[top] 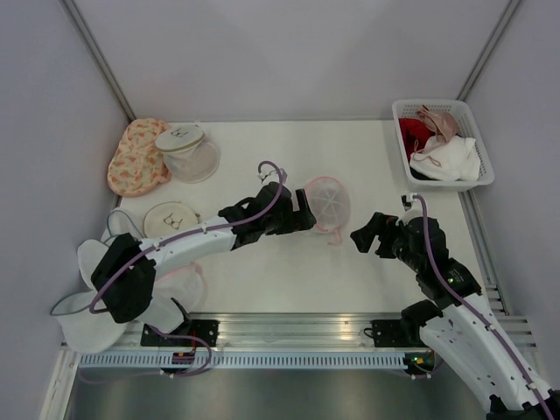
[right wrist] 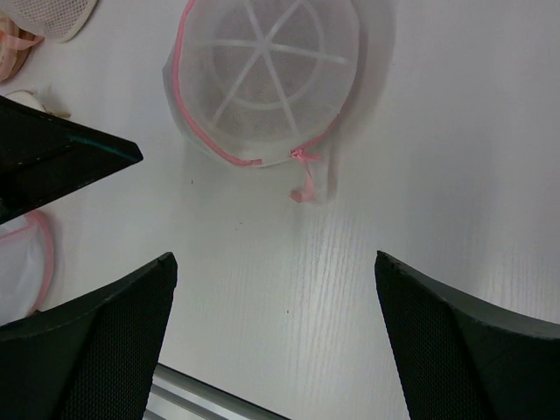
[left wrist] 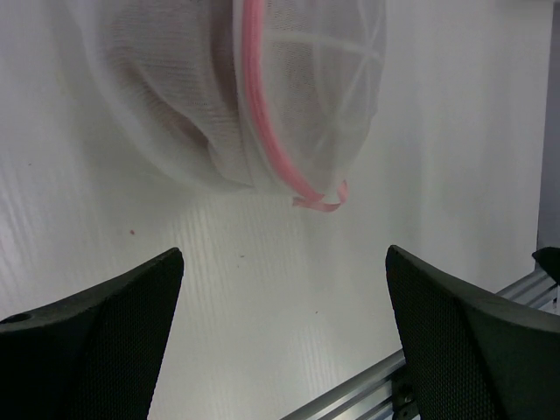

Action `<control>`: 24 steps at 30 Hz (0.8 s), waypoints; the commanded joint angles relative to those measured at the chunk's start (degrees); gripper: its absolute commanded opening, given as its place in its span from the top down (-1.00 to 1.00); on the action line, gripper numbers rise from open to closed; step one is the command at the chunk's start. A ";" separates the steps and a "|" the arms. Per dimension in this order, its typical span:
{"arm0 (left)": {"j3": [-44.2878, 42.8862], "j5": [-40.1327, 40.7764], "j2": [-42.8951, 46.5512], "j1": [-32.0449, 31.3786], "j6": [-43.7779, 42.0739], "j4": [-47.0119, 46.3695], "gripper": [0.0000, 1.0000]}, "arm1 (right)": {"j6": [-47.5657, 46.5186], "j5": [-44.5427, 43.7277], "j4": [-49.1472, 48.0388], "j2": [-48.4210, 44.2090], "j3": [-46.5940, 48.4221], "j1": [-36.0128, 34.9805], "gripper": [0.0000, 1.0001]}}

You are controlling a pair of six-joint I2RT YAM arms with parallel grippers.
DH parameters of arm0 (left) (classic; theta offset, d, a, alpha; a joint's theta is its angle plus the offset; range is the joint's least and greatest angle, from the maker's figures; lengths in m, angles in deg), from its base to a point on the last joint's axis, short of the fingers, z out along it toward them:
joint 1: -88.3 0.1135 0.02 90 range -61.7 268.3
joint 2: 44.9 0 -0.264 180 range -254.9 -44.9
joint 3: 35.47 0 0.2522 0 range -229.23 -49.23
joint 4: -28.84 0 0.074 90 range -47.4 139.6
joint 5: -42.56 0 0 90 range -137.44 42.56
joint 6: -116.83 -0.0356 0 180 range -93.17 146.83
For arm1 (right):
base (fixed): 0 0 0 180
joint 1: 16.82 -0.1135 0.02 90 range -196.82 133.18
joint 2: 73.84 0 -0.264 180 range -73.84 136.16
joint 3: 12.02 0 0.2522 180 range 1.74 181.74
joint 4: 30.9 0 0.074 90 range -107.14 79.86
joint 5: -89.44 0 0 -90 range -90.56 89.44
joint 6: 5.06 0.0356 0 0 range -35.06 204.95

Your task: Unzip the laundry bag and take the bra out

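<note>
The laundry bag (top: 329, 201) is a round dome of white mesh with a pink rim and white ribs, lying mid-table. From the left wrist it fills the top of the view (left wrist: 289, 79), its pink pull tab (left wrist: 320, 202) hanging at the lower edge. From the right wrist I look down on the laundry bag (right wrist: 267, 79), the zipper pull (right wrist: 302, 182) on the near side. My left gripper (top: 306, 213) (left wrist: 282, 255) stands open against the bag's left side. To the bag's right, a little apart, my right gripper (top: 362, 234) (right wrist: 276, 259) is open and empty. The bra is hidden; only a dim mass shows through the mesh.
A white basket (top: 470, 125) of garments stands at the back right. An orange floral pouch (top: 134, 157) and a clear mesh dome with a white top (top: 187, 150) sit at the back left. More mesh bags (top: 87, 311) lie near the left arm's base, with a metal rail (top: 289, 331) along the near edge.
</note>
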 commanded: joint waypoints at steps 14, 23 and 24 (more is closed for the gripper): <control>-6.36 9.85 -14.47 -2.84 16.59 -6.40 -0.99 | 0.58 2.07 -0.78 -2.65 0.14 -0.11 -0.96; -5.48 8.18 -17.20 -3.81 20.19 -17.04 -0.96 | 0.14 2.07 1.41 -5.47 -0.04 -0.20 -0.96; -5.56 8.27 -17.55 -4.07 20.72 -17.13 -0.95 | 0.05 1.98 1.59 -5.73 0.14 -0.11 -0.96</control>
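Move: The laundry bag lies about 7 cm ahead of the open left gripper, 6 cm to its right and some 11 cm below. Its pink zip tab sits at the near end, roughly 1 cm ahead and 7 cm right of that gripper. The right gripper hovers about 5 cm back and 14 cm to the right, 3 cm higher. From the right hand the bag lies 12 cm ahead, 8 cm left and 14 cm below. Bring the left gripper right and down over the near, left part of the laundry bag. Slip right a little first, sink about 6 cm, then slide further right and forward, some 5 cm right and 3–4 cm forward in all. Turn the hand about 15 degrees counter-clockwise on the way and keep the fingers wide open. ##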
